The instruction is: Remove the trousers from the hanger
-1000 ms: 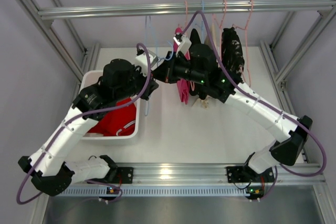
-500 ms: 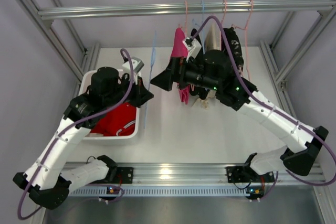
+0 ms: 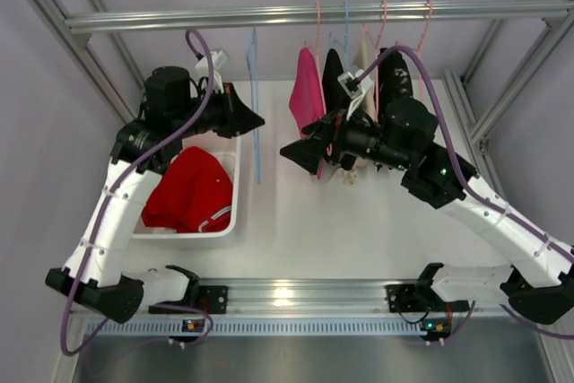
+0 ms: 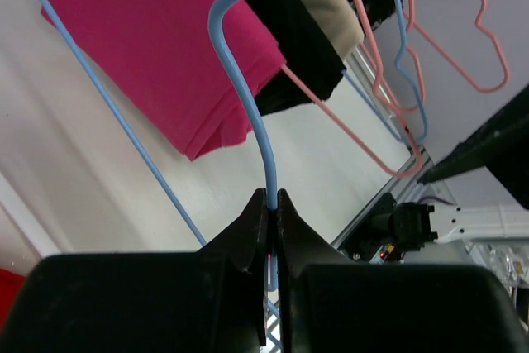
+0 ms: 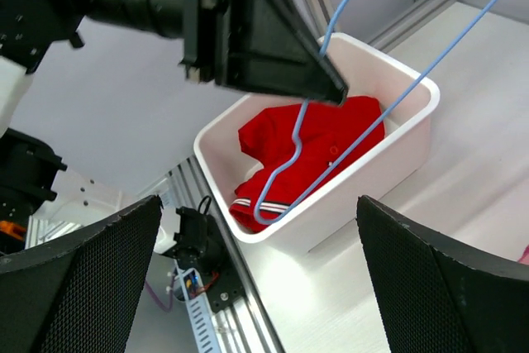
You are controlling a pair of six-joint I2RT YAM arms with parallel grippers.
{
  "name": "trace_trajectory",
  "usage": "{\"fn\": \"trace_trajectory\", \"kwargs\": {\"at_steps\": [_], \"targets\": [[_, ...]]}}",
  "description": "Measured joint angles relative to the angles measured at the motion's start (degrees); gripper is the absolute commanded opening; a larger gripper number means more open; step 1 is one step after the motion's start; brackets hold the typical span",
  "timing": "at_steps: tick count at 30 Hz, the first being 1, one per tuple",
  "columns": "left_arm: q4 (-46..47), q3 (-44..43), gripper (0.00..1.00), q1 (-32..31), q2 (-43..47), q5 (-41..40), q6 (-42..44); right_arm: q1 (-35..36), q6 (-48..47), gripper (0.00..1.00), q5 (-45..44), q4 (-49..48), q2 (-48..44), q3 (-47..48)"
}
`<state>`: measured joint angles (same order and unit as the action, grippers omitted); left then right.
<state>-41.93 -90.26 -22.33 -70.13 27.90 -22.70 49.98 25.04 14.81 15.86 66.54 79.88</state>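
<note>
The red trousers (image 3: 190, 193) lie bunched in the white bin (image 3: 235, 221) at the left, off the hanger; in the right wrist view the trousers (image 5: 351, 121) show their white stripe trim. The bare light-blue hanger (image 3: 256, 154) stands upright between the bin and the hung clothes, its hook up near the rail. My left gripper (image 3: 258, 120) is shut on its wire, and the left wrist view shows the jaws (image 4: 271, 197) pinching the hanger (image 4: 248, 97). My right gripper (image 3: 300, 152) hangs open and empty to the right of the hanger, facing the bin (image 5: 388, 167).
A metal rail (image 3: 296, 15) crosses the back. On it hang a pink garment (image 3: 307, 91), a black garment (image 3: 334, 78), a beige one (image 3: 366, 58), another black one (image 3: 396, 87) and pink hangers (image 3: 421, 42). Frame posts stand at both sides.
My left arm rose and carried the bare hanger up toward the rail. My right gripper opened, let go and drew back to the right. The trousers stayed in the bin.
</note>
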Motion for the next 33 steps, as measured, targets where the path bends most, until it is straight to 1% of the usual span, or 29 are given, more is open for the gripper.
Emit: {"fn": "trace_trajectory", "kwargs": {"at_steps": [4, 11, 14, 21, 24, 25, 27, 28, 30, 31, 32, 33], "targets": [[0.94, -6.01, 0.0, 2.12, -5.31, 1.22, -1.79, 0.0, -2.71, 1.0, -0.04, 0.07, -1.46, 0.0], [1.22, -17.05, 0.0, 3.28, -13.49, 1.25, -2.93, 0.0, -4.61, 1.0, -0.22, 0.2, -2.56, 0.0], [1.33, -18.51, 0.0, 4.28, -15.5, 1.27, -3.23, -0.07, -4.9, 1.0, -0.39, 0.24, -2.73, 0.0], [1.68, -18.71, 0.01, 6.97, -19.96, 2.78, -4.63, -0.26, -5.05, 0.99, -1.05, 0.42, -4.09, -1.11], [1.53, -18.71, 0.12, 7.13, -21.18, 3.34, -4.59, -0.28, -5.07, 0.99, -1.29, 0.59, -4.68, -1.55], [1.62, -18.71, 0.22, 7.04, -21.24, 3.34, -4.55, -0.28, -5.07, 1.0, -1.36, 0.55, -4.79, -1.6], [1.81, -18.71, 0.37, 7.04, -21.24, 3.15, -4.52, -0.37, -5.09, 0.99, -1.53, 0.46, -5.07, -1.84], [1.92, -18.71, 0.5, 7.08, -21.24, 3.02, -4.61, -0.42, -5.09, 0.99, -1.64, 0.61, -5.25, -1.92], [2.05, -18.71, 0.65, 7.1, -21.22, 2.64, -4.57, -0.57, -5.11, 1.0, -1.75, 0.57, -5.57, -2.25], [2.08, -18.71, 0.76, 7.1, -21.16, 2.49, -4.33, -0.66, -5.14, 0.99, -1.79, 0.76, -5.7, -2.29], [2.05, -18.71, 0.96, 7.1, -21.11, 2.21, -4.33, -0.76, -5.14, 0.99, -1.92, 0.81, -5.79, -2.29], [2.05, -18.71, 0.99, 7.1, -20.98, 1.88, -4.0, -0.9, -5.18, 0.99, -2.05, 0.85, -5.9, -2.29]]}}
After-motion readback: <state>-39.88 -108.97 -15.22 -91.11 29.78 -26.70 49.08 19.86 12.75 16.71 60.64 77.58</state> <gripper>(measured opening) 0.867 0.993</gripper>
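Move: Straight ahead of the left hand, about 18 cm out and some 11 cm higher, is the bare stretch of rail where the blue hanger it holds will hang. The magenta trousers hang about 11 cm to this hand's right, 10 cm ahead and 10 cm below; the black trousers are some 6 cm farther right and 2 cm farther out than those. From the right hand, that stretch of rail is roughly 23 cm ahead, 9 cm left and 8 cm up. Carrying the empty blue hanger forward to the rail by its near side wire, the left hand travels about 11 cm, rising some 5 cm over the first half and sinking about 4 cm over the second so that the hook comes down over the rail. It then stops and opens its fingers wide, letting go of the wire. The right hand, empty and still wide open, eases about 3 cm to the right. ##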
